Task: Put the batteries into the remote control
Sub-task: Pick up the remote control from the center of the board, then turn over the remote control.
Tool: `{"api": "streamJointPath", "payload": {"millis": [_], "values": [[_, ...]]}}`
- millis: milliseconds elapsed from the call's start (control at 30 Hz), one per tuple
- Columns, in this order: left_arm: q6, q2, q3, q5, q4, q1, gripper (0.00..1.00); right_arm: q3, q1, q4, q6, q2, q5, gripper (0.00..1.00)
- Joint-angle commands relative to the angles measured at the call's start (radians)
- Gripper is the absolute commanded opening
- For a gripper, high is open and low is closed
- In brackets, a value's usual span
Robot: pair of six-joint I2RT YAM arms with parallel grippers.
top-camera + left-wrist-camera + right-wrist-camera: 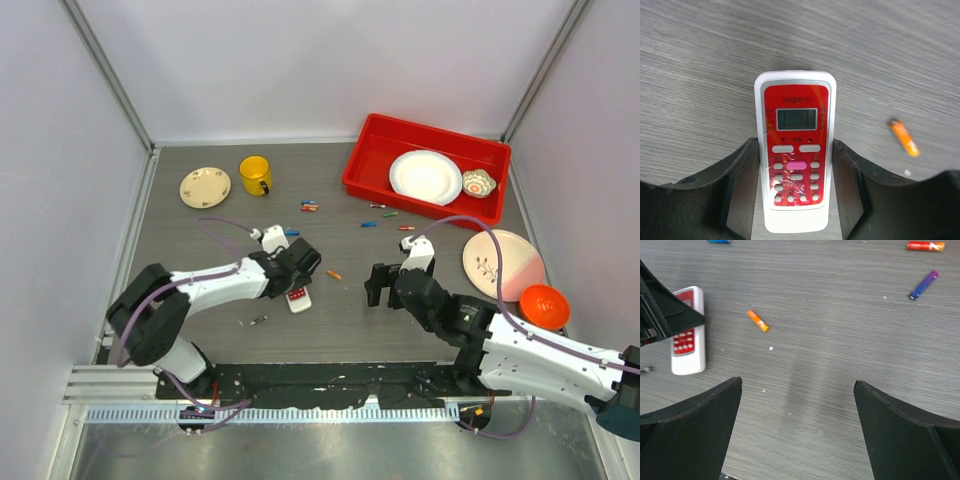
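Observation:
The remote control (796, 150) lies face up on the grey table, its red face and white buttons showing. My left gripper (795, 145) straddles its lower half, a finger pressed against each long side. From above, the remote control (298, 297) pokes out under the left gripper (297, 287). An orange battery (334, 275) lies just right of it, also seen as the orange battery (903, 137) and the orange battery (758, 321). More batteries (309, 206) are scattered further back. My right gripper (388, 280) hovers open over bare table, with nothing between its fingers (705, 415).
A red tray (365, 160) at the back right holds a white plate (425, 176) and a small bowl (479, 183). A yellow mug (255, 175) and cream plate (205, 186) stand back left. A pink-white plate (503, 262) and orange bowl (545, 305) sit right.

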Motion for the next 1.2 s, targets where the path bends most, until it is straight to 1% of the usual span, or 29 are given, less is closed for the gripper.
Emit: {"api": "streamJointPath", "payload": {"millis": [0, 33, 67, 100, 133, 167, 200, 233, 267, 300, 333, 367, 400, 433, 500, 533, 600, 633, 733, 933, 1033, 1167], "values": [[0.193, -0.220, -0.052, 0.043, 0.237, 0.006, 0.11, 0.094, 0.002, 0.063, -0.014, 0.010, -0.068, 1.00], [0.229, -0.261, -0.069, 0.087, 0.286, 0.005, 0.07, 0.108, 0.002, 0.095, -0.012, 0.016, -0.092, 1.00], [0.250, -0.330, -0.106, 0.109, 0.371, 0.005, 0.01, 0.116, -0.001, 0.109, -0.009, 0.022, -0.152, 1.00], [0.278, -0.370, -0.126, 0.126, 0.413, 0.009, 0.00, 0.125, -0.006, 0.121, -0.003, 0.035, -0.181, 1.00], [0.284, -0.403, -0.149, 0.173, 0.457, 0.013, 0.00, 0.140, -0.016, 0.148, 0.003, 0.039, -0.227, 1.00], [0.284, -0.433, -0.196, 0.201, 0.552, 0.022, 0.00, 0.148, -0.030, 0.167, 0.011, 0.042, -0.331, 1.00], [0.281, -0.491, -0.218, 0.236, 0.594, 0.048, 0.00, 0.153, -0.068, 0.185, 0.019, 0.045, -0.397, 1.00], [0.273, -0.515, -0.239, 0.281, 0.632, 0.063, 0.00, 0.153, -0.084, 0.229, 0.029, 0.042, -0.440, 1.00], [0.266, -0.541, -0.287, 0.351, 0.725, 0.080, 0.00, 0.146, -0.105, 0.259, 0.055, 0.035, -0.480, 1.00], [0.260, -0.579, -0.313, 0.396, 0.778, 0.112, 0.00, 0.136, -0.143, 0.292, 0.068, 0.026, -0.597, 1.00], [0.246, -0.599, -0.340, 0.432, 0.832, 0.131, 0.00, 0.104, -0.168, 0.372, 0.089, 0.000, -0.646, 1.00], [0.240, -0.613, -0.392, 0.488, 0.949, 0.147, 0.00, 0.087, -0.192, 0.427, 0.115, -0.011, -0.695, 1.00], [0.230, -0.627, -0.419, 0.534, 1.003, 0.181, 0.00, 0.073, -0.243, 0.466, 0.170, -0.019, -0.783, 1.00], [0.205, -0.650, -0.442, 0.557, 1.098, 0.198, 0.00, 0.050, -0.268, 0.536, 0.193, -0.021, -0.831, 1.00], [0.184, -0.659, -0.496, 0.621, 1.180, 0.238, 0.00, 0.013, -0.312, 0.607, 0.271, -0.010, -0.934, 1.00], [0.177, -0.659, -0.515, 0.640, 1.247, 0.244, 0.00, 0.001, -0.317, 0.688, 0.295, 0.002, -0.957, 1.00], [0.157, -0.653, -0.526, 0.677, 1.306, 0.247, 0.00, -0.022, -0.323, 0.753, 0.345, 0.030, -0.993, 1.00], [0.148, -0.638, -0.538, 0.686, 1.375, 0.246, 0.00, -0.025, -0.323, 0.798, 0.355, 0.045, -1.025, 1.00], [0.099, -0.609, -0.549, 0.720, 1.493, 0.247, 0.00, -0.041, -0.323, 0.895, 0.384, 0.111, -1.079, 1.00], [0.019, -0.514, -0.534, 0.813, 1.648, 0.247, 0.00, -0.045, -0.323, 0.954, 0.371, 0.153, -1.111, 1.00], [-0.013, -0.472, -0.529, 0.836, 1.700, 0.247, 0.00, -0.051, -0.323, 0.977, 0.365, 0.153, -1.117, 1.00], [-0.043, -0.435, -0.526, 0.852, 1.756, 0.247, 0.00, -0.038, -0.323, 0.968, 0.341, 0.171, -1.122, 1.00]]}}
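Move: The remote control is already pinched across its long sides in the left fingers, its middle right at the left hand point. The open right gripper stands about 22 cm to the left hand's right, 6 cm farther back and 10 cm higher, so the remote lies just opposite to that from the right gripper. From the left hand, the orange battery is some 8 cm right, 3 cm ahead, and the grey battery 8 cm back, 9 cm left, both about 2 cm lower. Keep the left grip on the remote and carry it up about 24 cm and a little right, rolling the wrist and tipping the fingers up until they point right and forward, remote back towards the right arm. Meanwhile bring the wide-open right gripper up and left, some 12 cm each way, rolling its left side up about 50 degrees and turning counter-clockwise towards the remote. ##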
